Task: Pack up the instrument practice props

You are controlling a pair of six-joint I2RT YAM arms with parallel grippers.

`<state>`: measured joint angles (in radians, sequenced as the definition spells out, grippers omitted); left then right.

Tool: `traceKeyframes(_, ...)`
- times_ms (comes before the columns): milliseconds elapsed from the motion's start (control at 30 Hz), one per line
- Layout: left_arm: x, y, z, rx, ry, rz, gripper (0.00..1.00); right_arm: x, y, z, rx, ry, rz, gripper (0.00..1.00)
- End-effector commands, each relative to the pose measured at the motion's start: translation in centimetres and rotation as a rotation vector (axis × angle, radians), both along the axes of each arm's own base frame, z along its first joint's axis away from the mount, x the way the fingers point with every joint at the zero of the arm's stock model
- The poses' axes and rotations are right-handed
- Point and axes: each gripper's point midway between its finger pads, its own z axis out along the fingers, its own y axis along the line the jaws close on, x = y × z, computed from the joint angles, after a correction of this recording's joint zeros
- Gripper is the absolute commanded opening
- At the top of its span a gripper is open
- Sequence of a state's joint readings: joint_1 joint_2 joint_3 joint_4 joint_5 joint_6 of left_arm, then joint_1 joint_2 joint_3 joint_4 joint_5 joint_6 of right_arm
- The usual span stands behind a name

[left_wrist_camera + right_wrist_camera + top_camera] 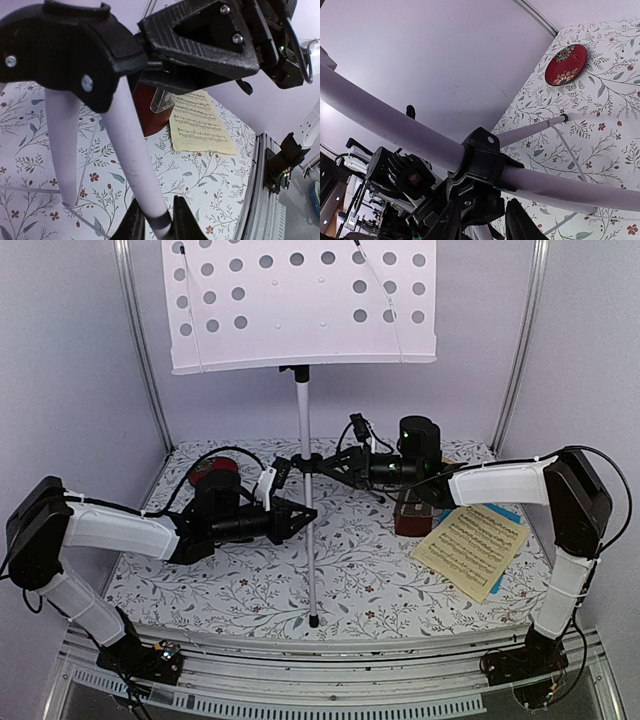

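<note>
The music stand's silver pole (306, 420) rises mid-table and carries the white perforated desk (300, 302). My left gripper (300, 516) comes in from the left and is shut on the pole (136, 155); the left wrist view has both fingers (131, 224) pressed against it. My right gripper (326, 466) reaches in from the right, higher up. Its jaws are closing round the black collar (487, 162) where the tripod legs meet. The dark brown metronome (411, 517) stands right of the pole. Beside it lie a cream music sheet (472, 546) and a blue one (511, 514) under it.
A red patterned plate (212, 472) lies at the back left of the floral tabletop (370, 580). One tripod foot (313, 620) rests near the front edge. White walls and metal posts (140, 340) close in the back and sides.
</note>
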<state>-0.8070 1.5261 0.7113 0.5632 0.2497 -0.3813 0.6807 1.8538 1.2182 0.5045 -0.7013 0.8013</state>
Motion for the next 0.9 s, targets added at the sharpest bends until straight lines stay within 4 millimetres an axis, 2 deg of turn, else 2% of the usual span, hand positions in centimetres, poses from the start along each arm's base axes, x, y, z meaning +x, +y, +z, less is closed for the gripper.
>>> traceKeyframes(0,0.1,0.0,0.0,0.031,-0.061,0.003,0.13,0.9,0.3,0.8,0.019,-0.032,-0.036,0.26)
traceKeyframes(167,0.1,0.1,0.1,0.032,-0.063,0.009,0.13,1.3,-0.1,0.5,-0.004,-0.088,-0.076,0.09)
traceKeyframes(200,0.1,0.1,0.1,0.034,-0.062,0.01,0.13,1.2,-0.4,-0.5,-0.024,-0.089,-0.084,0.07)
traceKeyframes(267,0.2,0.2,0.2,0.034,-0.063,0.01,0.13,1.2,-0.7,-1.0,-0.043,-0.123,-0.095,0.04)
traceKeyframes(533,0.1,0.2,0.2,0.038,-0.061,0.01,0.12,0.8,-1.3,-1.8,-0.156,-0.377,-0.109,0.03)
traceKeyframes(767,0.1,0.2,0.4,0.037,-0.065,0.01,0.11,2.5,-1.3,-4.4,-0.535,-0.756,-0.172,0.02)
traceKeyframes(867,0.1,0.2,0.4,0.036,-0.064,0.011,0.11,2.8,-1.4,-3.6,-0.65,-0.958,-0.202,0.02)
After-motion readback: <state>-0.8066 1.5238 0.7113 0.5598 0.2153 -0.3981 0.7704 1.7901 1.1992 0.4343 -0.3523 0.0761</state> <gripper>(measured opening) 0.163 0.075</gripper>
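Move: The black knob on the music stand's hub sits just off the right fingertips, about 1 cm ahead and 1 cm to the left, at their height. From that hand the brown zither lies some 23 cm right, 6 cm farther out and 21 cm below; the yellow sheet music about 37 cm right, 7 cm back and 24 cm below. From the left hand, already gripping the stand's front leg, the knob is roughly 6 cm ahead, 2 cm right and 6 cm above. The hub's knob gets pinched between the right fingers, which close from about a third open while the hand eases roughly 1 cm forward onto it; keeping shut, the hand then rolls about its own finger line, slowly at first and faster later, some 40 degrees counter-clockwise as seen looking left along the fingers. The left hand stays in place and keeps its grip on the front leg. ##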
